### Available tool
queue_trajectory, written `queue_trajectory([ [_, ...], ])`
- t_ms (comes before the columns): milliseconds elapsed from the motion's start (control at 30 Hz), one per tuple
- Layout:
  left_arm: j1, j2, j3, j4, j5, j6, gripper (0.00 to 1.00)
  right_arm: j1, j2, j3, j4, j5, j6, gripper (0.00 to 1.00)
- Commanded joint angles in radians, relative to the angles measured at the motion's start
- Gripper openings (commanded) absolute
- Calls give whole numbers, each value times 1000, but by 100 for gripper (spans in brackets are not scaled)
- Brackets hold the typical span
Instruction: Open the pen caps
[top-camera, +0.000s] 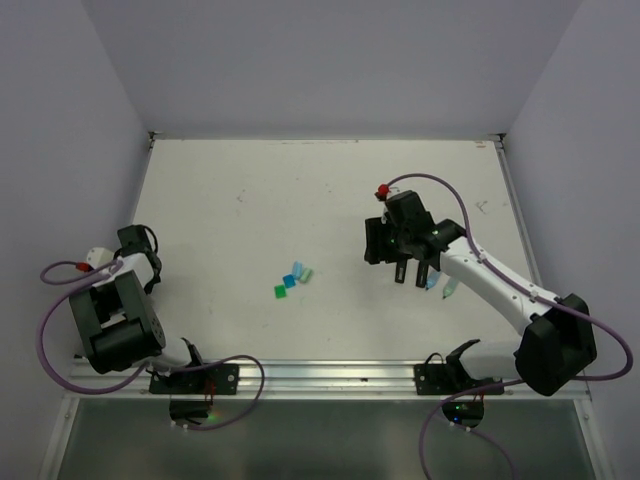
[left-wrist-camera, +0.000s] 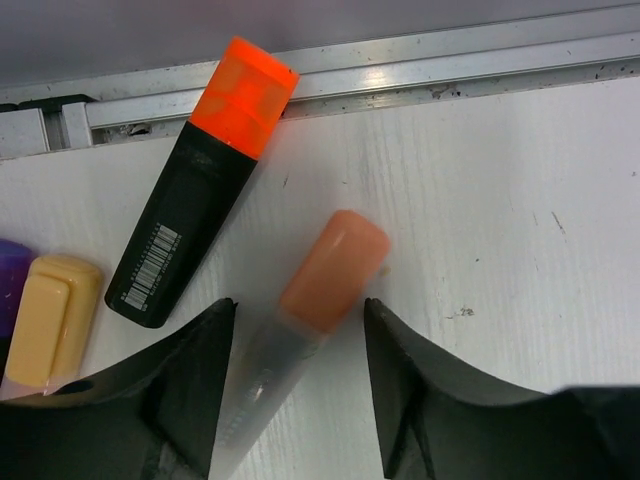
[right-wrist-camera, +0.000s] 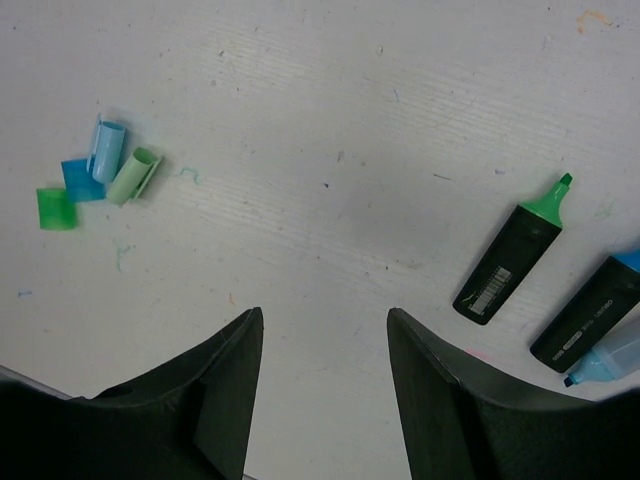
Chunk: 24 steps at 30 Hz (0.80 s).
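Note:
In the left wrist view my left gripper (left-wrist-camera: 300, 312) stands open around a marker with a clear body (left-wrist-camera: 262, 385) and a pastel orange pen cap (left-wrist-camera: 333, 270). The body lies close to the left finger, with a gap to the right one. A black marker (left-wrist-camera: 175, 245) with a bright orange cap (left-wrist-camera: 243, 95) lies just beyond. Four loose pen caps sit mid-table: green (right-wrist-camera: 56, 208), blue (right-wrist-camera: 78, 178), light blue (right-wrist-camera: 107, 148) and mint (right-wrist-camera: 133, 175). My right gripper (right-wrist-camera: 323, 315) hangs open and empty over bare table, to the right of them.
A yellow-capped marker (left-wrist-camera: 50, 318) and something purple (left-wrist-camera: 10, 275) lie left of my left fingers. The metal rail (left-wrist-camera: 400, 70) runs along the table edge there. Uncapped markers, a green-tipped one (right-wrist-camera: 510, 250) and a blue one (right-wrist-camera: 590, 315), lie right of my right gripper (top-camera: 411, 275).

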Motion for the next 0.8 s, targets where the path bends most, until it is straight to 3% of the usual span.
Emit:
queue_trajectory([
  [0, 7, 31, -62, -43, 135, 7, 56, 5, -34, 31, 3, 10, -8, 56],
  [233, 7, -7, -120, 37, 187, 50, 22, 5, -56, 26, 1, 10, -7, 57],
  [333, 6, -29, -134, 54, 205, 53, 19, 5, -59, 25, 3, 10, -2, 57],
  [567, -10, -93, -181, 187, 365, 102, 0, 5, -56, -3, 29, 10, 10, 56],
  [767, -91, -366, -226, 310, 472, 135, 0, 5, -68, -23, 41, 10, 24, 56],
])
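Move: The left hand is already around the peach pen where its cap meets the barrel. The pen's middle is about 2 cm back and 3 cm right of the hand point, just below it. The orange-capped black pen lies roughly 2 cm back and 4 cm to the left; the yellow pen is some 9 cm straight back. From the waiting right hand, the peach pen is about 70 cm left, 12 cm back and 12 cm lower. Almost in place at first, the left hand closes its half-open fingers and pinches the peach pen at the joint of cap and barrel. Then it speeds off to the right and forward, about 6 cm in all and rising slightly, away from the orange-capped pen. The wrist turns some 25 degrees, partly clockwise, swinging the fingertips forward. ##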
